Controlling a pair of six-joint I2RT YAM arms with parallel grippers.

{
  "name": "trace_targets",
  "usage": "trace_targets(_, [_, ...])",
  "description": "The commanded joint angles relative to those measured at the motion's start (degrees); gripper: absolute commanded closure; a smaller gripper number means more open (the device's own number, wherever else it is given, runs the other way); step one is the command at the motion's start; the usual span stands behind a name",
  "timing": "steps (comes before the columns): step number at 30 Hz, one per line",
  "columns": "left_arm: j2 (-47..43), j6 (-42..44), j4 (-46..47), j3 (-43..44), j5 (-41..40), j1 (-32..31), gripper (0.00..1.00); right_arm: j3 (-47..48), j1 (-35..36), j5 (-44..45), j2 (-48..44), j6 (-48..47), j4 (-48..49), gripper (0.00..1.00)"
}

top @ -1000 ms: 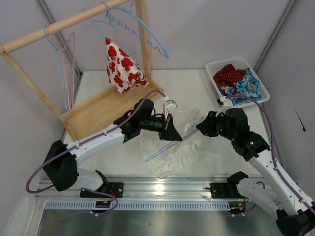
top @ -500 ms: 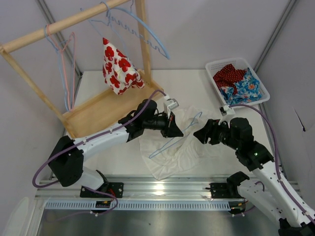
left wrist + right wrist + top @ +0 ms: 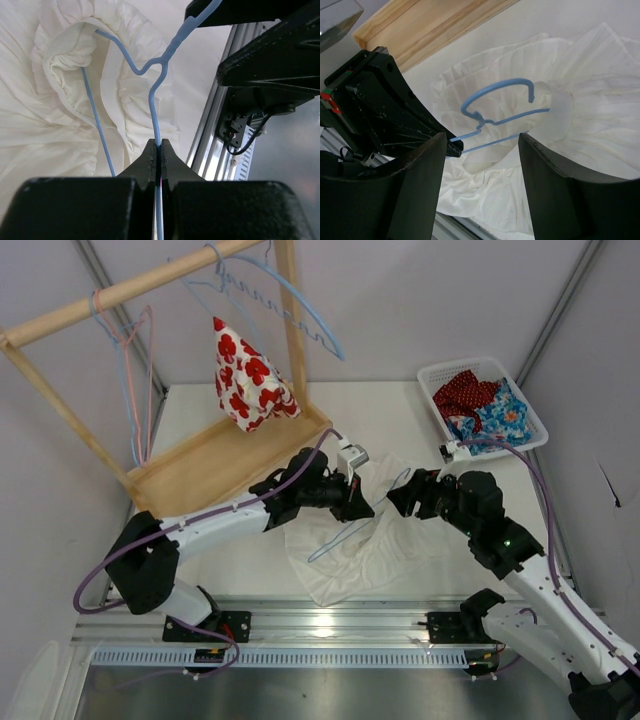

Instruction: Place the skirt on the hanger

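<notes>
A white skirt lies crumpled on the table between the two arms. My left gripper is shut on the wire of a light blue hanger, just below its hook. In the left wrist view the hanger runs up from the left gripper, and one arm of it goes into a rolled opening of the skirt. My right gripper stands open just right of the hook. In the right wrist view the right gripper has nothing between its fingers, and the hanger lies over the skirt beyond.
A wooden rack stands at the back left with a red-flowered garment and spare hangers on its rail. A white basket of coloured clothes sits at the back right. A metal rail runs along the near edge.
My right gripper has opened. The left gripper has lowered the hanger a little. The flowered garment has swung slightly.
</notes>
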Motion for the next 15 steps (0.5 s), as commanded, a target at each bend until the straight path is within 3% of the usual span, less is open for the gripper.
trace_targets(1, [-0.2, 2.2, 1.9, 1.4, -2.7, -0.7, 1.00, 0.1, 1.4, 3.0, 1.6, -1.9, 8.9, 0.36])
trace_targets(9, [0.9, 2.3, 0.8, 2.8, -1.3, -1.1, 1.00, -1.1, 3.4, 5.7, 8.4, -4.9, 16.1, 0.43])
trace_targets(15, [1.4, 2.3, 0.6, 3.5, -1.0, -1.4, 1.00, -2.4, 4.9, 10.3, 10.8, -7.1, 20.3, 0.59])
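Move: The hook of the blue hanger, which my left hand holds by its near shoulder, lies about 5 cm ahead of my right hand, 3 cm to its left and 2 cm lower. My left fingertips are roughly 1 cm ahead, 7 cm left and 5 cm below it; the white skirt lies about 3 cm back, 7 cm left and 14 cm down. From my left hand the hook is about 4 cm forward, 4 cm right and 3 cm up. I reach my right hand some 4 cm forward and 2.5 cm left to the hanger's hook, level at first and then dipping about 2 cm, and bring its wide-open fingers partly together, one either side of the blue hook, not yet shut. My left hand stays put and keeps its pinch on the hanger's shoulder. ##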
